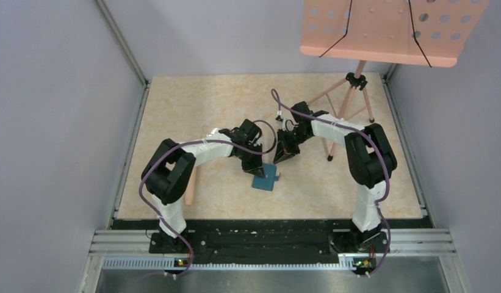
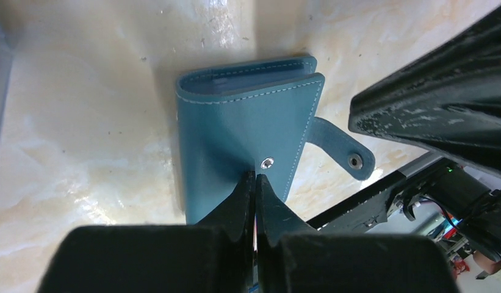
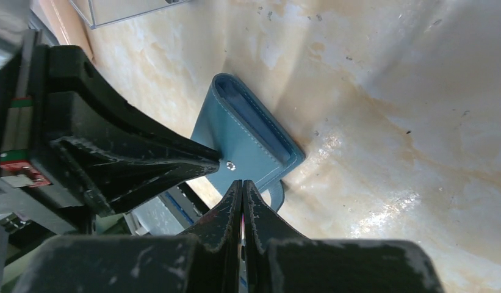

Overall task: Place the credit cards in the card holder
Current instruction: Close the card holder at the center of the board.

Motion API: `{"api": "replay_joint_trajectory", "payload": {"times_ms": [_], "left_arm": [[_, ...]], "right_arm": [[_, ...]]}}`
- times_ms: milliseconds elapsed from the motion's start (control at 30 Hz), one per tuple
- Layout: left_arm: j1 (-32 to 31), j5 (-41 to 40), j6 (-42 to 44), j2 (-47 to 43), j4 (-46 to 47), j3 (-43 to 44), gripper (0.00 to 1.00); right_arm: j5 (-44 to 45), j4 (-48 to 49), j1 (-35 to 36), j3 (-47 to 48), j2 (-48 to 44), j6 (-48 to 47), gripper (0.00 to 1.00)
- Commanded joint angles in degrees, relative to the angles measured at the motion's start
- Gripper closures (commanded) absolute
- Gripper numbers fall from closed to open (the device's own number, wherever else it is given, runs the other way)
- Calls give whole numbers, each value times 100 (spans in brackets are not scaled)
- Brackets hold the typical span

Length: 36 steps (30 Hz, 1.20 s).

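Observation:
The teal-blue card holder [image 1: 265,177] lies folded on the marbled table, its strap [image 2: 345,152] unsnapped and sticking out to one side. My left gripper [image 2: 255,178] is shut, its tips resting on the top cover just beside the snap button [image 2: 267,162], with nothing between the fingers. My right gripper [image 3: 242,184] is also shut and hangs a little above the card holder [image 3: 248,137], close to the left gripper's fingers [image 3: 144,155]. No credit cards show in any view; only lighter blue inner faces [image 2: 248,79] are visible in the fold.
A clear plastic box [image 3: 126,9] stands behind the left arm. A salmon music stand [image 1: 382,27] overhangs the back right, its tripod legs [image 1: 342,110] just behind the right arm. A pale wooden stick [image 1: 191,186] lies under the left arm.

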Motion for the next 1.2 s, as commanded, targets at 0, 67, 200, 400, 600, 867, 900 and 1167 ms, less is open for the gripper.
{"api": "replay_joint_trajectory", "payload": {"times_ms": [0,67,200,400,600,867,900,1167], "left_arm": [[-53,115,143,199,-102,339,100],[-62,156,162,294,-111,407,100],[-72,201,166,436,-91,500,100],[-80,248,168,542,3,500,100],[-80,137,161,335,21,461,100],[-80,619,-142,-70,629,388,73],[-88,734,-181,-73,707,406,71],[-283,1035,-165,277,584,859,67]], "right_arm": [[101,-7,61,268,-363,-19,100],[103,4,56,249,-375,-32,100],[-203,148,69,127,-225,-7,100],[-672,694,126,-160,258,324,100],[-545,739,140,-140,646,314,100],[169,494,140,-276,890,112,100],[221,468,140,-275,901,86,100],[365,424,142,-287,876,78,100]]}}
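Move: The card holder lies folded right under the left hand: its middle is about level with that hand, 1 cm left and some 2 cm below. The unfastened strap is about 5 cm right of the left hand and 3 cm below. The clear tray is some 10 cm farther out and 12 cm left. From the right hand, the holder's middle is about 4 cm back, 3 cm left and 4 cm below, the strap 4 cm back, 1 cm right and 5 cm below. Shut fingertips of the right hand come down some 3 cm, edging left, onto the cover near its far right corner and stay there, holding it down. The left hand first keeps its shut tips on the cover by the snap, edging right, then lifts about 4 cm off and swings right towards the strap, tilting about 10 degrees and opening its fingers a third. ##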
